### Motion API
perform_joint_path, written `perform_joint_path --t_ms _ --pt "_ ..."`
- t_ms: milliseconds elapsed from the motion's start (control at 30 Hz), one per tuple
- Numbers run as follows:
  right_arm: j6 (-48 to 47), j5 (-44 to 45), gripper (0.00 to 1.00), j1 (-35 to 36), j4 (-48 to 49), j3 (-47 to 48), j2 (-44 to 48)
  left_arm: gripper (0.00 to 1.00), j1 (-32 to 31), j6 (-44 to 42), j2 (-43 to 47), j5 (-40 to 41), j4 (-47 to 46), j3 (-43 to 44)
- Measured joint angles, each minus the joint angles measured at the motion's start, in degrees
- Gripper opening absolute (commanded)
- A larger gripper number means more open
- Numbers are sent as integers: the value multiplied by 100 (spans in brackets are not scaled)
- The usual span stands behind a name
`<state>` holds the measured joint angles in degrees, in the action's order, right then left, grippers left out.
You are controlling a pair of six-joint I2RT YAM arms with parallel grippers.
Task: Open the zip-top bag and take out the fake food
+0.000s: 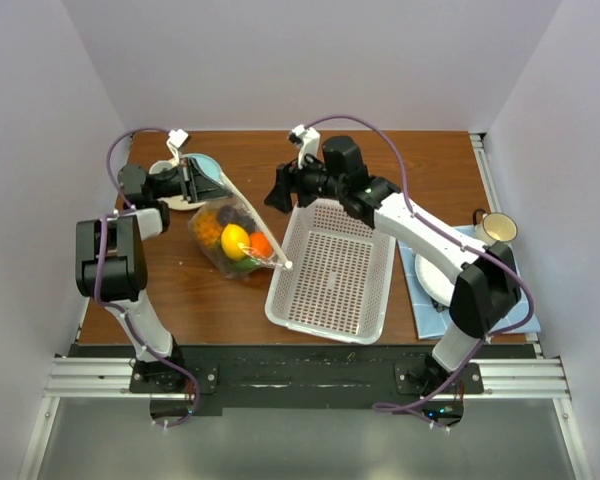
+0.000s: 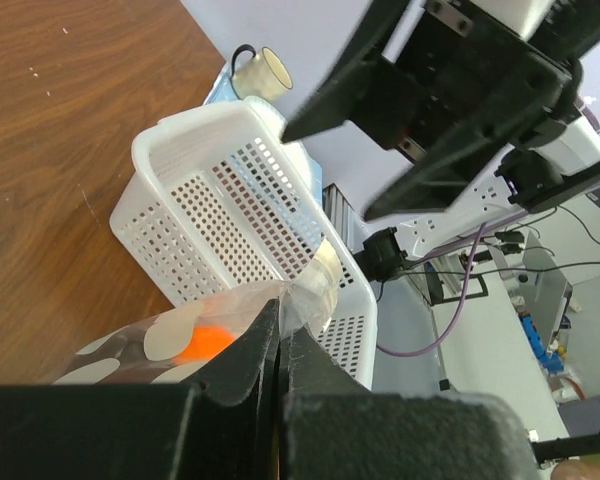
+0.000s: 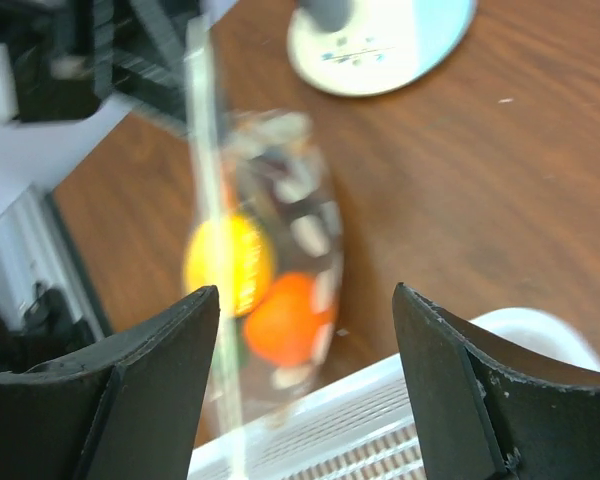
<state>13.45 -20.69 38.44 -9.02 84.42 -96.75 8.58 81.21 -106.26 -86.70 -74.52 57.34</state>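
Note:
The zip-top bag (image 1: 235, 235), clear with white dots, hangs tilted between the plate and the basket, its far end in the air above the basket rim. Inside are a yellow lemon (image 1: 234, 240), an orange (image 1: 261, 245), a dark piece (image 1: 226, 214) and a green piece (image 1: 242, 264). My left gripper (image 1: 198, 185) is shut on the bag's top edge; in the left wrist view (image 2: 280, 322) the plastic is pinched between the jaws. My right gripper (image 1: 279, 190) is open and empty, just right of the bag. In its wrist view (image 3: 302, 292) the lemon (image 3: 228, 262) and orange (image 3: 285, 318) show between the jaws.
A white perforated basket (image 1: 375, 240) lies right of the bag, also showing in the left wrist view (image 2: 210, 125). A pale plate (image 1: 202, 162) sits at the back left. At the right are a blue cloth (image 1: 412, 275), a white plate (image 1: 432, 280) and a mug (image 1: 495, 228).

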Motion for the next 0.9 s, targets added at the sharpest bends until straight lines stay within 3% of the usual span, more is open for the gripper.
perform_joint_path --t_ms 333,900 --pt "192 -299 54 -122 151 -184 -514 0 2 -46 42 15 -2 -94" --pt "424 -459 53 118 485 -546 -509 1 -111 -44 2 15 0 -61"
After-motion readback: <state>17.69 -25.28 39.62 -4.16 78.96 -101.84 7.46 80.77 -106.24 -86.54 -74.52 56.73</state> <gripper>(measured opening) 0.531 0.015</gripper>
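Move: The bag's zip edge runs slantwise from the left fingers; its middle lies about 5 cm left of the empty right hand point, 4 cm back and some 6 cm below. Inside the bag, the orange is roughly 3 cm left, 9 cm back and 14 cm down, the yellow fruit 9 cm left and 9 cm back. The basket's middle sits about 14 cm right and 15 cm back. From the left hand, the zip edge's middle is some 6 cm right, 8 cm back. The left fingers stay shut on the bag's far corner, holding the bag up almost still. Beside the zip edge, the right hand sinks about 6.5 cm, edging forward at first, then easing back some 3.5 cm and slightly left towards the bag, tipping by roughly 10 degrees. Its wide fingers close to about half open; contact with the film can't be seen. ##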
